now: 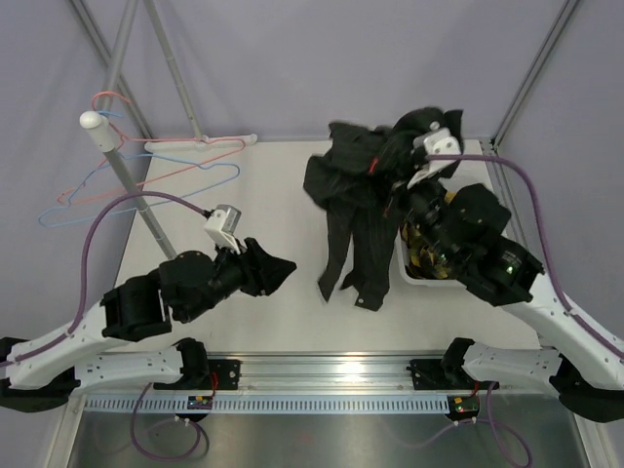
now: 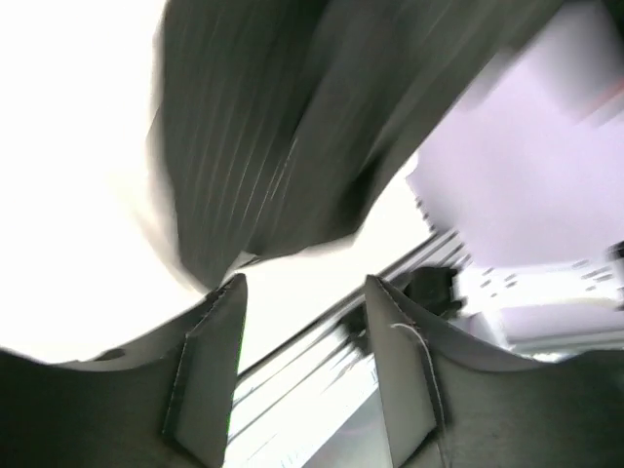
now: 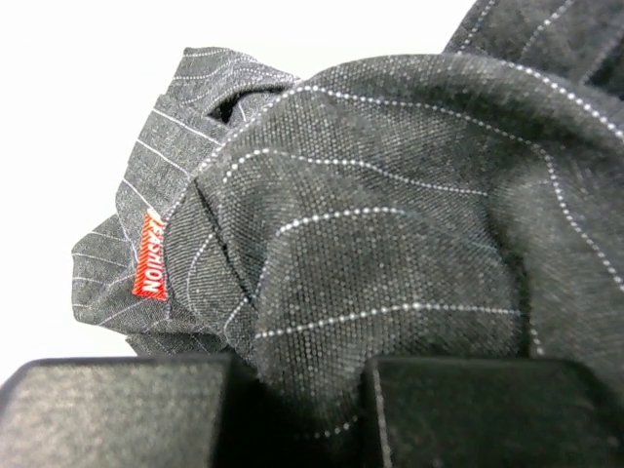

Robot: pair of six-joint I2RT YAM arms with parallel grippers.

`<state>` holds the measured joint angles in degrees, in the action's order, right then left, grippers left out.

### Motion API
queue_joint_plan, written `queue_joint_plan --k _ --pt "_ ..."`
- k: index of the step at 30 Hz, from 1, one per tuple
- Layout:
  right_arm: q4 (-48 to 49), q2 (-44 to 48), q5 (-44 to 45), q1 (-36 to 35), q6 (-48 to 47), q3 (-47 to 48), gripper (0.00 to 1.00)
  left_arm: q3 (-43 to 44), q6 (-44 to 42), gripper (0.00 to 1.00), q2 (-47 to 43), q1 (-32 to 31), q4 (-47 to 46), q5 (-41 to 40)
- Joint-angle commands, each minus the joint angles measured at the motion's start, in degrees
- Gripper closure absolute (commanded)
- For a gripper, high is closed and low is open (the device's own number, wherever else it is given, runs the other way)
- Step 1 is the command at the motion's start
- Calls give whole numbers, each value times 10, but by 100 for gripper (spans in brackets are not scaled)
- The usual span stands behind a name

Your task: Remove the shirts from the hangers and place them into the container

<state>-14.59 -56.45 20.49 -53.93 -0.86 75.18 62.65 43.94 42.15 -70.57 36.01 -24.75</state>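
Observation:
The black pinstriped shirt [image 1: 356,195] hangs bunched above the table's right half, its sleeves dangling in the air. My right gripper [image 1: 402,161] is shut on its upper folds. In the right wrist view the cloth [image 3: 390,224] fills the frame and is pinched between the fingers of the gripper [image 3: 302,409]. Under that arm sits the white container [image 1: 413,274], with the yellow-and-black plaid shirt [image 1: 420,251] inside. Bare pink [image 1: 200,146] and light blue [image 1: 146,185] hangers hang at the left. My left gripper [image 1: 285,267] [image 2: 304,292] is open and empty, just left of the shirt [image 2: 273,146].
A grey rail pole [image 1: 127,175] with a white cap slants over the table's left side and carries the hangers. The frame's metal rail [image 1: 322,375] runs along the near edge between the arm bases. Grey metal posts rise at the back corners.

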Motion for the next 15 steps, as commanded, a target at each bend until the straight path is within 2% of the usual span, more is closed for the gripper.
queue_joint_plan --k 1,4,7,11,15 --pt "48 -36 124 43 -190 129 100 -50 6 58 16 -1 -63 35" --pt "77 -73 128 82 -260 207 100 -62 7 66 41 -12 -73 40" --pt "98 -95 127 115 -297 263 100 -86 7 69 51 -23 -82 33" --pt "106 -120 117 145 -331 326 100 -99 1 70 55 -24 -85 33" --pt "117 -147 119 173 -348 339 100 -102 -8 70 58 -24 -88 56"
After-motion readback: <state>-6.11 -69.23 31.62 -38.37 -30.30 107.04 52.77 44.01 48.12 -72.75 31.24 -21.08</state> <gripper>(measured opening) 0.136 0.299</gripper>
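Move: The white container that I'm taking the dark shirt to is low on the table, some 15 cm ahead of my right hand, about 24 cm to its right and roughly 40 cm below. The yellow plaid shirt already lies in the container, at about the same spot. From my empty left hand the container is about 27 cm ahead, 39 cm to the right and 30 cm down. I keep the dark shirt pinched in my right hand and hoist it fast, about 19 cm up, sweeping 14 cm rightward as well to close the sideways gap to the container, while that wrist tips up and swings some 35 degrees clockwise. My left hand sinks about 9 cm, drifting a little right, and its fingers partly close on nothing. ##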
